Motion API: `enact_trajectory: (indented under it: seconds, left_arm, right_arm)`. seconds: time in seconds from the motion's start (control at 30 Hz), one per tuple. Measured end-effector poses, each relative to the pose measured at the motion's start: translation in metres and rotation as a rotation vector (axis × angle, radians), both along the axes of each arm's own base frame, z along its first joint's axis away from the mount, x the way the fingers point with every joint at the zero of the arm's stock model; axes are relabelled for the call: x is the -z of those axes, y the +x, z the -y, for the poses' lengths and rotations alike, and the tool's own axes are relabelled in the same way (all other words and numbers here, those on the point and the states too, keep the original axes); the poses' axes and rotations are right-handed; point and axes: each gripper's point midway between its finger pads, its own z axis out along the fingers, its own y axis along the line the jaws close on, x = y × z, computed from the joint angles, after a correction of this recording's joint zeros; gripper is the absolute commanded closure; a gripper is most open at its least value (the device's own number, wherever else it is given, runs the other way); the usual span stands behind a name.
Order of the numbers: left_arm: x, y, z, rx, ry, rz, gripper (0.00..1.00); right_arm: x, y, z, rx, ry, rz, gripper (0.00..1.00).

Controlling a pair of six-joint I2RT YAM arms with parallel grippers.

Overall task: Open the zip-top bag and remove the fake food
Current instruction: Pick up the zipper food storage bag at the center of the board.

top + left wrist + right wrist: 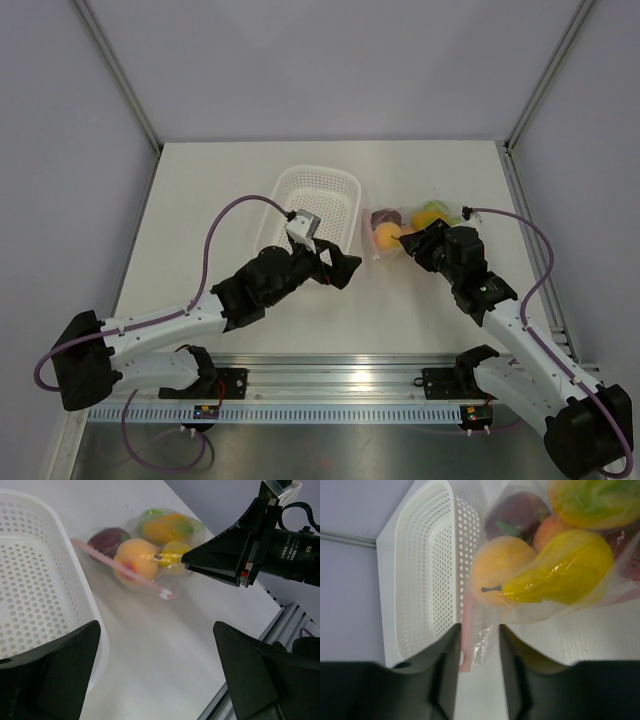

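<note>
The zip-top bag (402,222) lies on the white table just right of the basket, its pink zip strip (115,565) facing the basket. Inside it the fake food shows: an orange fruit (136,559), a dark red piece (107,540), a yellow pear-like piece (565,575) and a green-yellow piece (167,526). My right gripper (479,632) is well above the bag, its jaws narrowly apart. The strip's end (466,630) and a crinkled flap lie loose beyond the empty gap. My left gripper (157,645) hovers wide open over bare table near the basket's front corner, holding nothing.
The white perforated basket (318,180) stands left of the bag, its long wall (420,570) close beside the zip strip. A metal rail (330,385) runs along the table's near edge. Grey walls enclose the back and sides.
</note>
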Motion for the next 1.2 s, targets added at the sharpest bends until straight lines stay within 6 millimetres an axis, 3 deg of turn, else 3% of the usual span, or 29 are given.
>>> enact_trajectory:
  seconds: [0.13,0.3,0.5,0.87,1.07,1.2]
  left_arm:
    - [-0.009,0.001,-0.001,0.01,0.005,0.059,0.04]
    - [-0.007,0.001,-0.01,-0.001,0.031,0.094,0.04]
    - [-0.007,0.003,-0.018,-0.027,0.043,0.113,0.01]
    - [-0.017,0.005,-0.033,-0.078,0.048,0.139,0.01]
    - [-0.017,0.006,-0.036,-0.084,0.064,0.15,0.01]
    - [-0.021,0.005,-0.038,-0.084,0.06,0.161,0.01]
  right_arm:
    - [-0.014,-0.004,0.0,-0.014,0.006,0.047,0.43]
    - [-0.008,-0.009,-0.007,-0.043,0.047,0.018,0.28]
    - [0.012,-0.02,-0.016,-0.05,0.109,-0.074,0.26]
    - [0.028,-0.053,-0.02,-0.046,0.183,-0.131,0.25]
    - [0.066,-0.065,-0.017,-0.03,0.151,-0.209,0.26]
    - [0.081,-0.069,-0.017,-0.018,0.133,-0.238,0.28]
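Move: The zip-top bag's middle lies about 8 cm ahead of the right hand, 2 cm to its right and 11 cm below. The bag's zip slider is some 6 cm left, 1 cm ahead and 13 cm down; the peach inside is 4 cm ahead, 4 cm left. The white basket sits about 24 cm left and 10 cm ahead. From the left hand the bag is roughly 15 cm ahead, 16 cm right and 18 cm below. Draw the right gripper back about 7 cm and, after a slight rise, down about 8 cm, easing a little left off the fruit to beside the bag's near-left zip corner. Keep opening its already parted fingers to about three-quarters, tipping them some 15 degrees down. Shift the open left gripper about 4 cm left and 2 cm up, tilting it slightly upward. ##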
